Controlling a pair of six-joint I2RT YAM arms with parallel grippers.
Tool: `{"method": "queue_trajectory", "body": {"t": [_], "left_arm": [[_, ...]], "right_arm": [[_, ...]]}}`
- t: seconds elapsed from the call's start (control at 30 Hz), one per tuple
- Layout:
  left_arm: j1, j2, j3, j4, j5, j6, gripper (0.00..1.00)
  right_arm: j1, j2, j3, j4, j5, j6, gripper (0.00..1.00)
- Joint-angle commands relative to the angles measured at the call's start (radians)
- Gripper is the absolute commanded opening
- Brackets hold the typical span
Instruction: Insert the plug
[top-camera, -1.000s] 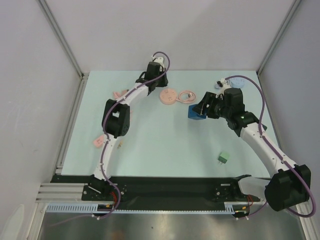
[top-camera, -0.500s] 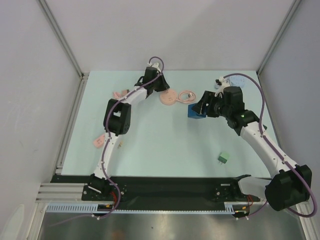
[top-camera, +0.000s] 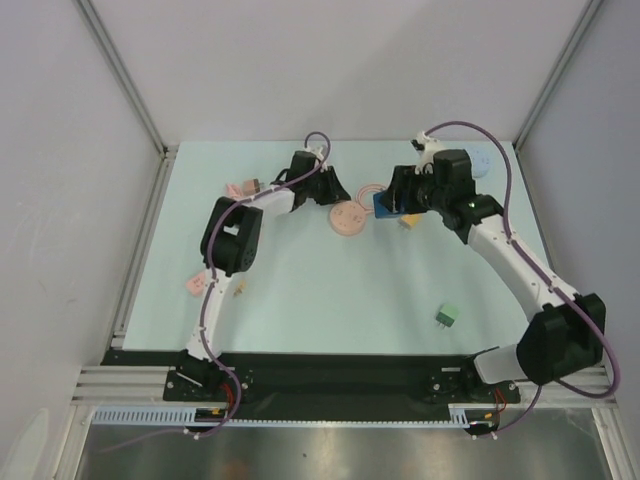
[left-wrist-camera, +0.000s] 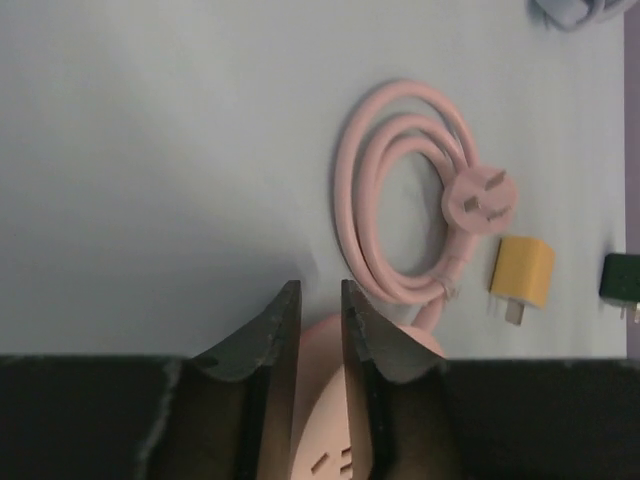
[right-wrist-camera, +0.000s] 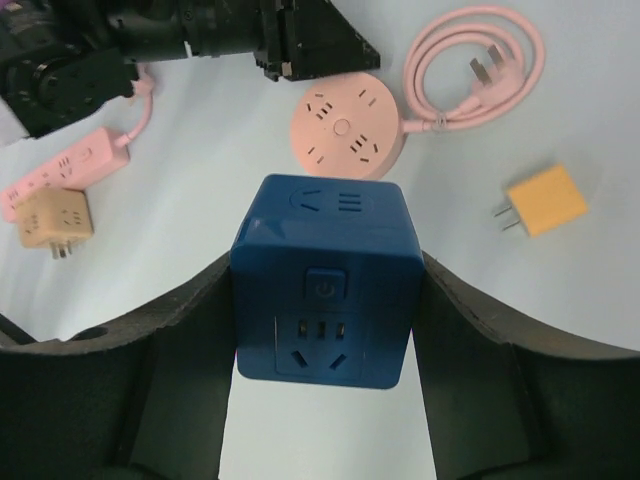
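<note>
A pink round socket (top-camera: 348, 218) lies flat on the table, and its coiled cable ends in a three-pin plug (left-wrist-camera: 485, 200) beside it. My left gripper (left-wrist-camera: 320, 290) hovers at the socket's far rim (left-wrist-camera: 325, 400). Its jaws stand a narrow gap apart, and through that gap the socket face shows underneath. My right gripper (right-wrist-camera: 325, 270) is shut on a blue cube socket (right-wrist-camera: 325, 290) and holds it above the table just right of the round socket (right-wrist-camera: 345, 130). From above the cube (top-camera: 388, 205) shows at the right gripper (top-camera: 392, 203). A yellow plug adapter (right-wrist-camera: 545, 200) lies to the right.
A pink power strip (right-wrist-camera: 70, 165) and a beige adapter (right-wrist-camera: 55, 220) lie at the far left. A green block (top-camera: 447, 316) sits near the front right and a pink piece (top-camera: 197, 284) at the left edge. A light blue item (top-camera: 480, 158) lies far right, beside the right wall post.
The right arm carried the blue cube a little toward the back of the table. The round socket slid nearer and rightward, and the left gripper came down to its rim.
</note>
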Motion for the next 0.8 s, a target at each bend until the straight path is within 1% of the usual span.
{"method": "queue_trajectory", "body": {"t": [0.0, 0.03, 0.07, 0.1, 0.13, 0.2, 0.23, 0.27, 0.3, 0.33, 0.37, 0.4, 0.43, 0.47, 0.53, 0.57, 0.67, 0.73, 0.77], "left_arm": [[0.006, -0.168, -0.028, -0.013, 0.029, 0.020, 0.32], [0.014, -0.191, -0.021, -0.044, 0.010, 0.032, 0.32], [0.034, -0.243, -0.015, -0.067, -0.007, 0.041, 0.34], [0.041, -0.266, -0.005, -0.134, -0.022, 0.063, 0.36], [0.054, -0.324, 0.001, -0.220, -0.066, 0.086, 0.37], [0.063, -0.392, -0.050, -0.302, -0.147, 0.107, 0.38], [0.066, -0.485, -0.091, -0.314, -0.148, 0.124, 0.43], [0.069, -0.532, -0.198, -0.307, -0.139, 0.132, 0.44], [0.075, -0.597, -0.273, -0.279, -0.113, 0.133, 0.46], [0.080, -0.659, -0.353, -0.201, -0.109, 0.121, 0.48], [0.083, -0.779, -0.495, -0.169, -0.103, 0.108, 0.51], [0.093, -0.828, -0.552, -0.123, -0.079, 0.098, 0.59], [0.098, -0.869, -0.599, -0.125, -0.073, 0.088, 0.64], [0.098, -0.935, -0.660, -0.133, -0.064, 0.091, 0.70], [0.100, -0.980, -0.699, -0.182, -0.019, 0.118, 0.96], [0.098, -1.007, -0.731, -0.197, -0.010, 0.126, 1.00], [0.098, -1.038, -0.778, -0.254, 0.012, 0.159, 1.00], [0.101, -1.054, -0.786, -0.320, -0.017, 0.199, 1.00], [0.101, -1.055, -0.785, -0.346, -0.075, 0.215, 1.00]], "right_arm": [[0.005, 0.070, 0.117, 0.064, -0.073, -0.194, 0.00], [0.005, 0.093, 0.136, 0.062, -0.087, -0.229, 0.00], [0.000, 0.148, 0.155, 0.053, -0.109, -0.322, 0.00], [-0.001, 0.178, 0.203, 0.009, -0.168, -0.379, 0.00], [0.003, 0.236, 0.238, -0.031, -0.208, -0.513, 0.00], [0.005, 0.281, 0.269, -0.056, -0.247, -0.628, 0.00], [0.002, 0.323, 0.290, -0.091, -0.303, -0.697, 0.00], [-0.001, 0.354, 0.351, -0.116, -0.337, -0.740, 0.00], [0.002, 0.379, 0.378, -0.145, -0.365, -0.783, 0.00], [0.005, 0.428, 0.405, -0.195, -0.405, -0.897, 0.00], [0.008, 0.449, 0.442, -0.217, -0.414, -0.941, 0.00], [0.008, 0.472, 0.471, -0.240, -0.417, -0.972, 0.00], [0.010, 0.523, 0.497, -0.289, -0.430, -1.019, 0.00], [0.010, 0.546, 0.560, -0.317, -0.436, -1.036, 0.00], [0.017, 0.587, 0.614, -0.389, -0.454, -1.068, 0.00], [0.022, 0.618, 0.643, -0.419, -0.457, -1.116, 0.00], [0.036, 0.650, 0.693, -0.490, -0.430, -1.182, 0.00], [0.042, 0.666, 0.708, -0.525, -0.419, -1.205, 0.00], [0.046, 0.670, 0.711, -0.532, -0.402, -1.217, 0.00]]}}
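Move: The right hand already grips the blue plug; the pink round socket lies about 12 cm ahead of this hand, 11 cm to its left and 22 cm below. At table level the coiled cable is some 17 cm ahead and 5 cm left, the yellow plug 11 cm ahead and 5 cm right. From the low left hand, the socket's middle is about 4 cm back and 1 cm right. Right lowers blue plug forward-left towards pink socket, turning counter-clockwise about 50 degrees; left rises back-left some 25 cm, opening. ##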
